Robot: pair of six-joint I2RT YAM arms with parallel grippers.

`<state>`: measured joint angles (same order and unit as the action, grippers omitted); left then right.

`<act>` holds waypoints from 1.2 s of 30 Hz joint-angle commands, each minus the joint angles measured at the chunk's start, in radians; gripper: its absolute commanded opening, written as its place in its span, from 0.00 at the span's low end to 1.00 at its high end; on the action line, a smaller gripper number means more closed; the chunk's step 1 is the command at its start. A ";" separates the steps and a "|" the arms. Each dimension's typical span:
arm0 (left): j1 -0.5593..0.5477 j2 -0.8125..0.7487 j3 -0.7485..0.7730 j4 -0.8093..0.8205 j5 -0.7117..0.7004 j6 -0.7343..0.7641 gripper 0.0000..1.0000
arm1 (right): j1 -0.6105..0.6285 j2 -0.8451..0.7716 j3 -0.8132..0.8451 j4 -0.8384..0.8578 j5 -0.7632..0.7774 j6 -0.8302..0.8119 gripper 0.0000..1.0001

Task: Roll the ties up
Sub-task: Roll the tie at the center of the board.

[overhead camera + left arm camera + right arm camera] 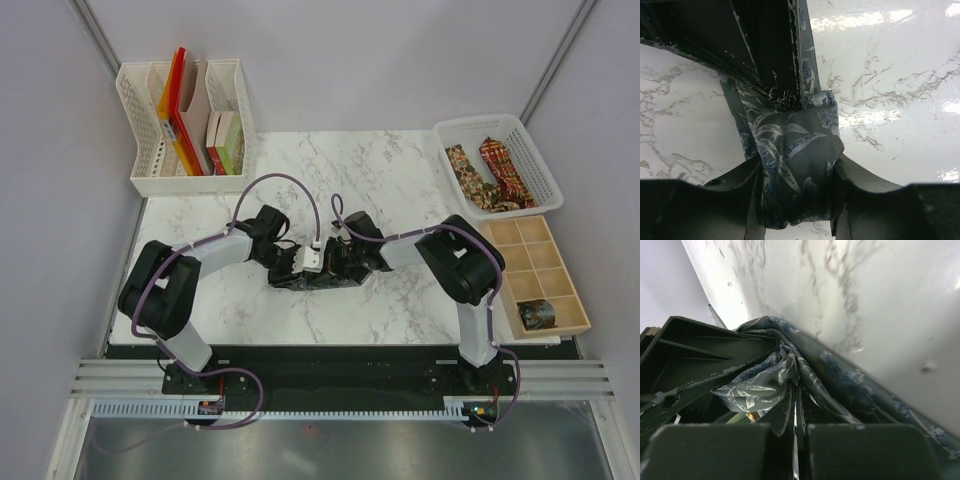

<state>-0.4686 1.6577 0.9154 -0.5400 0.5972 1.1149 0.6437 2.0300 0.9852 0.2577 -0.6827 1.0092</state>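
The dark grey-green tie, with a pale leaf pattern, is bunched between both grippers at the middle of the marble table. My left gripper is shut on its folded, partly rolled end; in the top view it is here. My right gripper is shut on the same tie, its fingers nearly touching, and faces the left one. The tie's loose length trails along the table in the right wrist view. The brown-gold tie and the red tie lie in a white basket.
The white basket stands at the back right. A wooden compartment box at the right edge holds one rolled dark tie. A white file rack with coloured folders stands at the back left.
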 commanded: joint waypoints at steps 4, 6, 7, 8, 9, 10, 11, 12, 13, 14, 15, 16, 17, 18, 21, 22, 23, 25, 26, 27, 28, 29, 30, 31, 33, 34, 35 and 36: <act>0.008 -0.015 -0.032 -0.104 0.007 0.076 0.32 | -0.001 -0.050 0.056 -0.090 0.057 -0.046 0.00; 0.010 -0.013 -0.023 -0.104 0.012 0.074 0.32 | -0.004 -0.045 0.053 -0.080 0.052 -0.043 0.00; 0.012 -0.012 -0.021 -0.104 0.012 0.075 0.32 | -0.006 -0.045 0.052 -0.071 0.049 -0.041 0.00; 0.012 -0.012 -0.018 -0.104 0.010 0.077 0.33 | -0.009 -0.047 0.052 -0.066 0.048 -0.041 0.00; 0.013 -0.009 -0.016 -0.104 0.007 0.079 0.34 | -0.009 -0.051 0.056 -0.063 0.046 -0.041 0.00; 0.015 -0.007 -0.019 -0.106 0.007 0.080 0.34 | -0.009 -0.057 0.058 -0.063 0.041 -0.040 0.00; 0.018 -0.009 -0.020 -0.104 0.004 0.083 0.34 | -0.010 -0.065 0.059 -0.061 0.040 -0.040 0.00; 0.019 -0.009 -0.023 -0.106 0.004 0.085 0.34 | -0.012 -0.083 0.063 -0.055 0.040 -0.041 0.00; 0.021 -0.010 -0.024 -0.104 0.004 0.086 0.34 | -0.013 -0.093 0.064 -0.055 0.041 -0.046 0.00; 0.021 -0.010 -0.026 -0.104 0.003 0.088 0.34 | -0.022 -0.105 0.066 -0.054 0.041 -0.041 0.00; 0.022 -0.012 -0.027 -0.106 0.003 0.091 0.34 | -0.024 -0.105 0.067 -0.046 0.037 -0.038 0.00; 0.024 -0.010 -0.026 -0.106 0.003 0.091 0.34 | -0.029 -0.105 0.072 -0.049 0.037 -0.043 0.00; 0.024 -0.012 -0.026 -0.106 0.003 0.091 0.34 | -0.033 -0.103 0.073 -0.049 0.037 -0.044 0.00; 0.024 -0.010 -0.026 -0.107 0.006 0.092 0.34 | -0.035 -0.100 0.075 -0.049 0.040 -0.049 0.00; 0.024 -0.010 -0.020 -0.107 0.003 0.079 0.36 | -0.036 -0.074 0.073 -0.104 0.067 -0.090 0.00; 0.024 -0.010 -0.015 -0.106 0.001 0.073 0.37 | -0.035 -0.062 0.070 -0.116 0.080 -0.106 0.00; 0.025 -0.015 -0.013 -0.107 0.001 0.063 0.41 | -0.036 -0.038 0.063 -0.141 0.103 -0.131 0.00; 0.025 -0.029 -0.009 -0.107 0.003 0.048 0.46 | -0.036 -0.005 0.055 -0.150 0.115 -0.141 0.00; 0.025 -0.047 -0.009 -0.107 0.007 0.034 0.51 | -0.036 0.024 0.050 -0.152 0.120 -0.141 0.00; 0.025 -0.056 -0.007 -0.106 0.004 0.025 0.54 | -0.036 0.036 0.050 -0.152 0.127 -0.142 0.00; 0.027 -0.067 -0.010 -0.106 0.004 0.019 0.57 | -0.036 0.050 0.049 -0.152 0.132 -0.144 0.00; 0.027 -0.088 -0.012 -0.104 0.009 0.008 0.61 | -0.038 0.056 0.050 -0.152 0.137 -0.147 0.00; 0.030 -0.101 -0.016 -0.104 0.012 0.008 0.63 | -0.038 0.061 0.050 -0.153 0.137 -0.150 0.00; 0.036 -0.113 -0.019 -0.097 0.013 0.005 0.67 | -0.036 0.064 0.050 -0.156 0.138 -0.153 0.00; 0.041 -0.137 -0.026 -0.087 0.012 -0.001 0.68 | -0.038 0.064 0.052 -0.166 0.144 -0.158 0.00; 0.047 -0.145 -0.026 -0.081 0.015 -0.006 0.70 | -0.036 0.065 0.052 -0.169 0.143 -0.164 0.00; 0.050 -0.151 -0.024 -0.071 0.022 -0.013 0.70 | -0.036 0.067 0.052 -0.170 0.143 -0.164 0.00; 0.050 -0.156 -0.024 -0.072 0.027 -0.013 0.70 | -0.036 0.067 0.050 -0.169 0.143 -0.158 0.00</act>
<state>-0.4324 1.5547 0.8944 -0.5999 0.6106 1.1400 0.6231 2.0457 1.0405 0.1631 -0.6758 0.9073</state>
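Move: Between the left fingers, practically at that hand's point, the rolled part of the tie is already gripped by its two ends. The same roll sits about 2 cm to the left of the right hand's shut tips and about 1 cm nearer the base, where the roll meets the flat strip. The tie's loose end lies about 14 cm to the left hand's right and 1 cm farther out, a little below it. Holding the roll almost still by its ends, the left hand waits while the right hand's shut tips, against the roll's right side, work up about 1 cm and forward, then down nearly 2 cm. The left fingers then spread partly, slackening their squeeze, and the hand lifts about 2 cm, drifting 1 cm left; the right tips stay shut at the roll. ##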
